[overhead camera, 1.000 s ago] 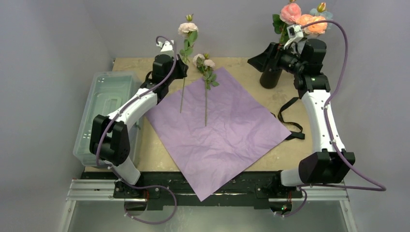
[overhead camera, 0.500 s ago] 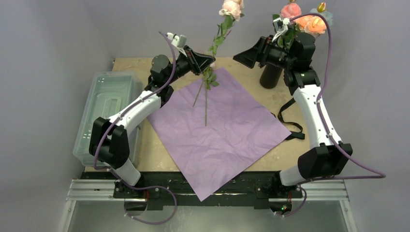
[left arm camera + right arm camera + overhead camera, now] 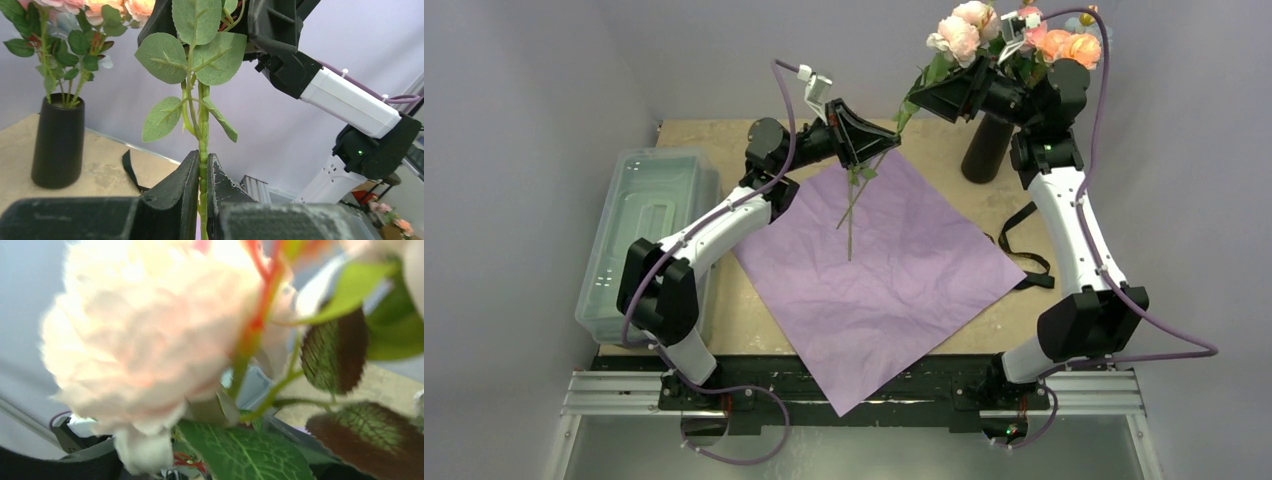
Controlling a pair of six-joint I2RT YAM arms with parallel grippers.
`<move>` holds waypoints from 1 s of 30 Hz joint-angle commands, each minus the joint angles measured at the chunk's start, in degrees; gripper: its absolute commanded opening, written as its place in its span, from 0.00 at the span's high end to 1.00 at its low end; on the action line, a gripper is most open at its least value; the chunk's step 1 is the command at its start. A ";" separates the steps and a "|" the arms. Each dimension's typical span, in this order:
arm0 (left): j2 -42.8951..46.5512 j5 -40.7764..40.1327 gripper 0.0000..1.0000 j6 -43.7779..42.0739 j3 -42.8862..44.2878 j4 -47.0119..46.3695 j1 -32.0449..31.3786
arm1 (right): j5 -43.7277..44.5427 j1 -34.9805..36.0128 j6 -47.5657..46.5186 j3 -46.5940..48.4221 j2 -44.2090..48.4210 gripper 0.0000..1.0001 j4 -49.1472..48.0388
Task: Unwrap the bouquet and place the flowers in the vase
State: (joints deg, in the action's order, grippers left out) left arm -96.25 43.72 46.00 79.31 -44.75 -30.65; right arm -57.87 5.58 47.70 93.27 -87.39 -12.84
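Observation:
My left gripper is shut on the green stem of a pale pink rose, holding it up and tilted to the right above the lilac paper. My right gripper is open, with its fingers either side of the leafy upper stem just below the bloom. The bloom fills the right wrist view and hides part of that gripper's own jaws. The black vase stands at the back right with pink and peach flowers in it. Another flower's stem lies on the paper.
A clear plastic bin sits along the table's left edge. The black ribbon lies loose on the table by the paper's right corner, in front of the vase. The grey back wall is close behind the vase.
My left gripper has lifted the rose off the paper and carried it up and right. My right gripper has swung left from the vase to the rose's upper stem.

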 commanded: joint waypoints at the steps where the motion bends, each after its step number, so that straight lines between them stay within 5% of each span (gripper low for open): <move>1: -0.82 3.76 1.00 4.44 2.33 -6.44 0.02 | -3.04 0.11 3.82 3.63 0.24 0.32 -5.52; 9: -0.26 5.09 1.00 2.41 0.76 -4.39 0.13 | -2.54 -0.03 3.89 4.34 0.18 0.99 -5.13; 11: 0.47 3.21 0.94 -1.15 0.92 0.84 0.29 | -2.28 -0.23 3.12 4.78 0.37 1.00 -4.41; 17: 1.93 -1.83 0.06 -8.33 1.52 11.26 3.51 | -2.03 -4.22 1.24 7.09 0.50 1.00 -1.88; 25: 2.99 -21.08 0.00 -17.76 7.05 32.43 7.04 | 2.76 -14.02 -14.78 17.72 -0.81 1.00 14.21; 30: 1.84 -20.56 0.00 -14.75 7.97 33.63 10.30 | 12.01 -16.37 -30.08 29.12 -3.82 1.00 25.28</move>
State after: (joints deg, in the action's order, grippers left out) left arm -95.88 26.61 31.53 86.26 -12.97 -22.76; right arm -54.15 -9.96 32.60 114.69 -90.35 2.79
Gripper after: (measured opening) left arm 0.996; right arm 0.046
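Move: My left fingers hold the pale pink flower by its green stem, and my open right fingers already straddle it a little higher, about 3 cm ahead, 3 cm right and 6 cm above my left hand. From my right hand the stem is about 1 cm back. The black vase stands roughly 13 cm ahead, 19 cm right and 37 cm below my right hand. The last cream flower lies some 10 cm ahead, 5 cm left and 40 cm below my left hand. I ease my right hand up about 2 cm and pinch the stem shut under the blossoms while my left keeps its hold; only then do I open my left fingers wide. My right carries the flower some 11 cm right, rising and turning clockwise, to close the sideways gap to the vase, as my left swings forward and left, sinking slightly and turning counter-clockwise, towards the last flower. ##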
